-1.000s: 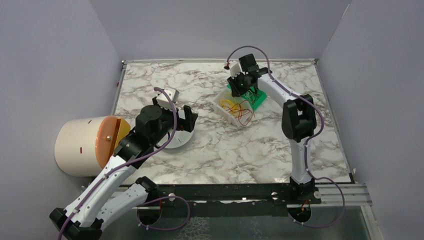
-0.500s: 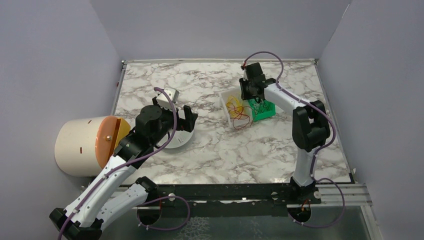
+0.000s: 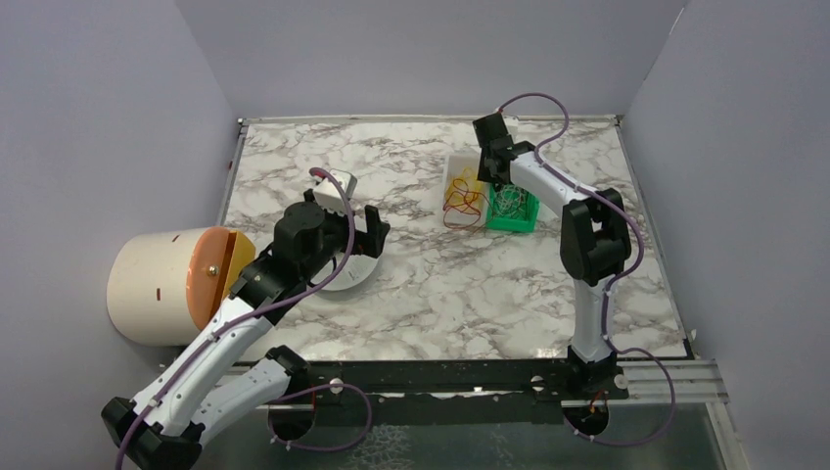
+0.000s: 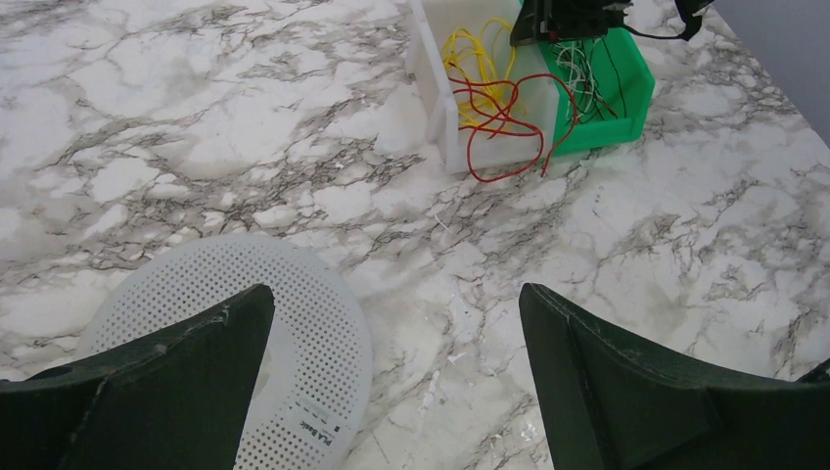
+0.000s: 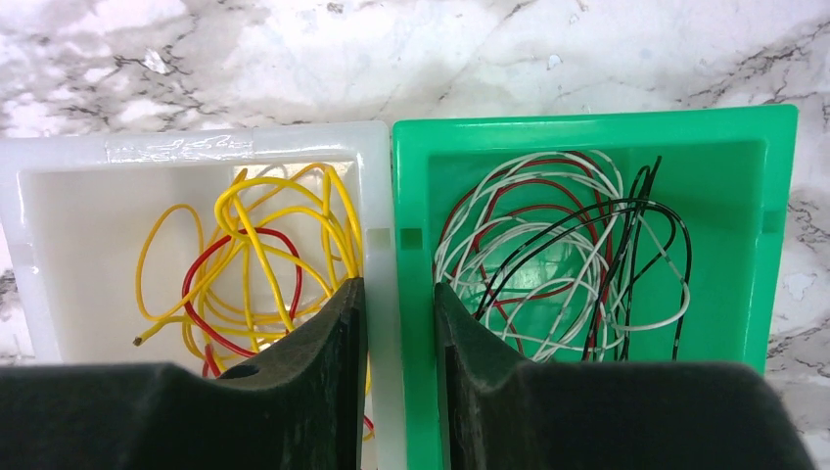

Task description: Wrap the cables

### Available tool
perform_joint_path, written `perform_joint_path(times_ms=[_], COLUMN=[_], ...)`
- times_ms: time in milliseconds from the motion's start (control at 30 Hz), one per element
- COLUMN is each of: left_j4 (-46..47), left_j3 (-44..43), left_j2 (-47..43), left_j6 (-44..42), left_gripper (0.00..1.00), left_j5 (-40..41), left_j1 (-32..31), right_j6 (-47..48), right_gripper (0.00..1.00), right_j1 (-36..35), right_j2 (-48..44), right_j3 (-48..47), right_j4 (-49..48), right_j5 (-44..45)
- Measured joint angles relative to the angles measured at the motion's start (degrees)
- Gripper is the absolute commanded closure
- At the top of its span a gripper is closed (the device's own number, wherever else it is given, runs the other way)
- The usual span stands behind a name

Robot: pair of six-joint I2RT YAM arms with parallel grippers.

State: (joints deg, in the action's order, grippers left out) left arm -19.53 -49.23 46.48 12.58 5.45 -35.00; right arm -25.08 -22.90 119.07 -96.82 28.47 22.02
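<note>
The thin red cable (image 5: pixel 186 283) lies tangled with yellow wires in a white bin (image 5: pixel 196 147). Part of it spills over the bin's near end onto the table (image 4: pixel 504 178), also visible from above (image 3: pixel 458 208). A green bin (image 5: pixel 587 122) stands against the white one. My right gripper (image 5: pixel 396 289) is shut on their two touching walls, one finger inside each bin, at the back of the table (image 3: pixel 494 181). My left gripper (image 4: pixel 394 294) hangs open and empty over the table beside a white perforated disc (image 4: pixel 313 343), far from the bins (image 3: pixel 364 230).
White, black and dark red wires (image 5: pixel 548 255) fill the green bin (image 3: pixel 514 217). A large cream cylinder with an orange face (image 3: pixel 161 284) lies at the table's left edge. The white disc (image 3: pixel 345 274) sits under the left arm. Grey walls enclose the table.
My right gripper has swung right and toward the back, turning both bins with it; they now stand side by side, square to the table. The left arm shifted slightly.
</note>
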Motion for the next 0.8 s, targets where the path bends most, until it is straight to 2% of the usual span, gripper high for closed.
perform_joint_path(times_ms=[133,300,600,800], left_j4=[0.0,-0.1,-0.4,-1.3], left_j3=[0.0,0.0,0.0,0.0], left_j2=[1.2,3.3,7.2,8.8], left_j6=[0.0,0.0,0.5,0.5], left_gripper=[0.01,0.01,0.01,0.01], left_j5=[0.0,0.0,0.1,0.1], left_j1=[0.0,0.0,0.0,0.0], right_j6=[-0.2,1.2,4.9,7.0], right_gripper=[0.64,0.44,0.34,0.3], right_j1=[0.0,0.0,0.0,0.0], right_j2=[0.3,0.3,-1.1,-11.0], right_j3=[0.0,0.0,0.4,6.4], right_j4=[1.0,1.0,1.0,-0.2], right_j5=[0.2,0.0,-3.6,-10.3])
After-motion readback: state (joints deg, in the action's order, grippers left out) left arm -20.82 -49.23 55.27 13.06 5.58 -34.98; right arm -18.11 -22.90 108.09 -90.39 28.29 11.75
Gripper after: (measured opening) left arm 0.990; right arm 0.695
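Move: My right fingers still pinch the two touching rims of the bins. The white bin's middle is about 6 cm to the left and 3 back, the green bin's about 7 right and 3 back, both some 3 cm lower; the loose red cable lies about 7 left and 7 back, near rim height. From my left hand the red cable is roughly 15 cm ahead, 20 right and 18 below, and the grey disc 10 left, level with it and 24 below. I open my right fingers to let go of the pair of rims, holding the hand nearly in place until they are well apart, then lift about 5 cm and draw back some 3 cm, drifting left over the bins and turning a little counter-clockwise. Meanwhile my left hand, wide open and empty, sinks about 5 cm and edges forward towards the red cable, tipping its fingers slightly down. ##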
